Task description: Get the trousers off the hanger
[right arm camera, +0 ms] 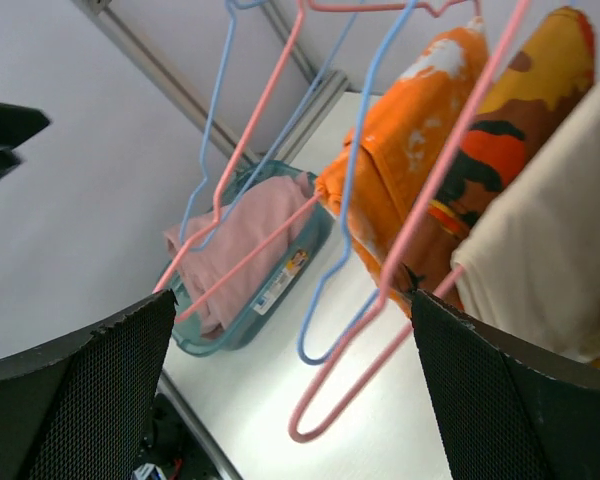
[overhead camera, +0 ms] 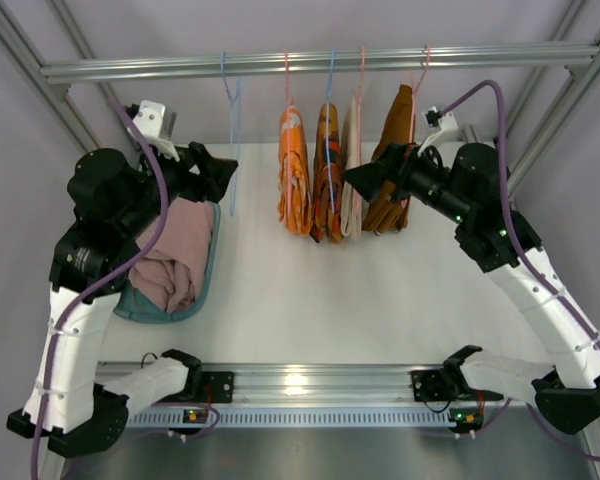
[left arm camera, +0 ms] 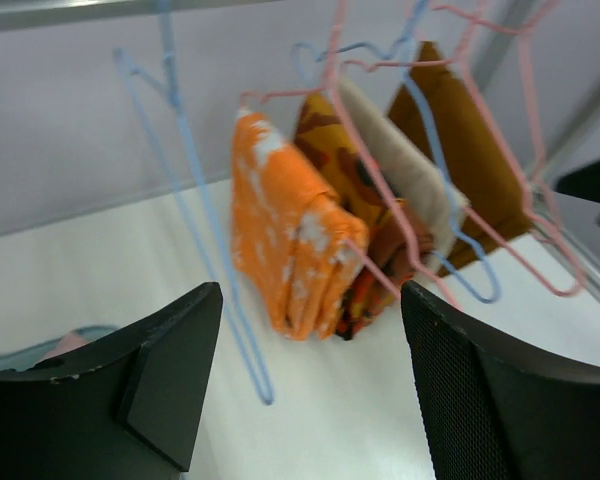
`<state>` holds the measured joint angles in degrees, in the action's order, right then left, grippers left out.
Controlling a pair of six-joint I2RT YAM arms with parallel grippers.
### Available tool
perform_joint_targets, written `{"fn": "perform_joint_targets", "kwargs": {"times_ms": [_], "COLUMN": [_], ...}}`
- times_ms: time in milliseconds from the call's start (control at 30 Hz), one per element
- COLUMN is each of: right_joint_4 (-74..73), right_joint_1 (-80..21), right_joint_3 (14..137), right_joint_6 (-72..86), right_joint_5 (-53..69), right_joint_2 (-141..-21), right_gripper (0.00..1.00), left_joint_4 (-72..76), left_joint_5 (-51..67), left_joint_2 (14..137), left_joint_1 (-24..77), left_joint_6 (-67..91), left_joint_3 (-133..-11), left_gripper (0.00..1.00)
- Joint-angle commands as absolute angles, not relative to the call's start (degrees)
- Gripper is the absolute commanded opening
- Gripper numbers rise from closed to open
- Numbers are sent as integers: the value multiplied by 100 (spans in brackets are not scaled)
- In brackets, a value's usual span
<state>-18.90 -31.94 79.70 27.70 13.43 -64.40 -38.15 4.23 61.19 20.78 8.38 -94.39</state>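
Note:
The pale pink trousers (overhead camera: pixel 175 250) lie bunched in a teal basket (overhead camera: pixel 208 270) at the left, also seen in the right wrist view (right arm camera: pixel 245 235). The bright orange trousers (overhead camera: pixel 293 175) with white patches hang folded over a pink hanger (left arm camera: pixel 280 95) on the rail; they show close up in the left wrist view (left arm camera: pixel 285 240). My left gripper (overhead camera: pixel 220 172) is open and holds nothing, just above the basket's far end, with an empty blue hanger (left arm camera: pixel 195 240) in front of it. My right gripper (overhead camera: pixel 355 180) is open and holds nothing, right beside the hanging garments.
On the rail (overhead camera: pixel 330 62) to the right of the orange trousers hang an orange patterned garment (overhead camera: pixel 327 180), a beige one (overhead camera: pixel 352 170) and a brown one (overhead camera: pixel 395 160). Metal frame posts stand at both back corners. A metal rail runs along the table's near edge (overhead camera: pixel 300 380).

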Motion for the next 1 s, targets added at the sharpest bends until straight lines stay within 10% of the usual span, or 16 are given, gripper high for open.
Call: {"fn": "perform_joint_targets", "kwargs": {"times_ms": [0, 967], "right_joint_4": [-1547, -1415], "right_joint_1": [-2796, -1230], "right_joint_3": [7814, 7102], "right_joint_6": [2847, 3806], "right_joint_5": [1415, 1890], "right_joint_2": [-6022, -5107], "right_gripper": [99, 99], "left_joint_4": [-3815, -642], "left_joint_5": [2142, 3156], "left_joint_2": [6459, 8596], "left_joint_1": [2074, 2347], "left_joint_6": [799, 5001], "left_joint_3": [-9510, -9035], "left_gripper": [76, 54]}}
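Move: About 13 cm to the left hand's right, 6 cm ahead and 5 cm lower, is the pink hanger with the orange trousers, whose cloth hangs some 10 cm ahead, 13 cm right and 16 cm below. The camouflage trousers are roughly 7 cm farther right than the orange ones; the empty blue hanger is about 6 cm straight ahead of the hand, 4 cm lower. From the right hand the pink hanger lies about 12 cm left, 6 cm ahead, level in height. Sweeping some 15 cm right, the left hand first edges back, then reaches about 8 cm forward and sinks 6 cm, past the empty blue hanger to the orange trousers' pink hanger. It tips down, rolls left side down and turns clockwise, 25 to 30 degrees each, fingers partly closing around the wire, not yet shut. The right hand, still wide open, backs off 10 cm to the right. ##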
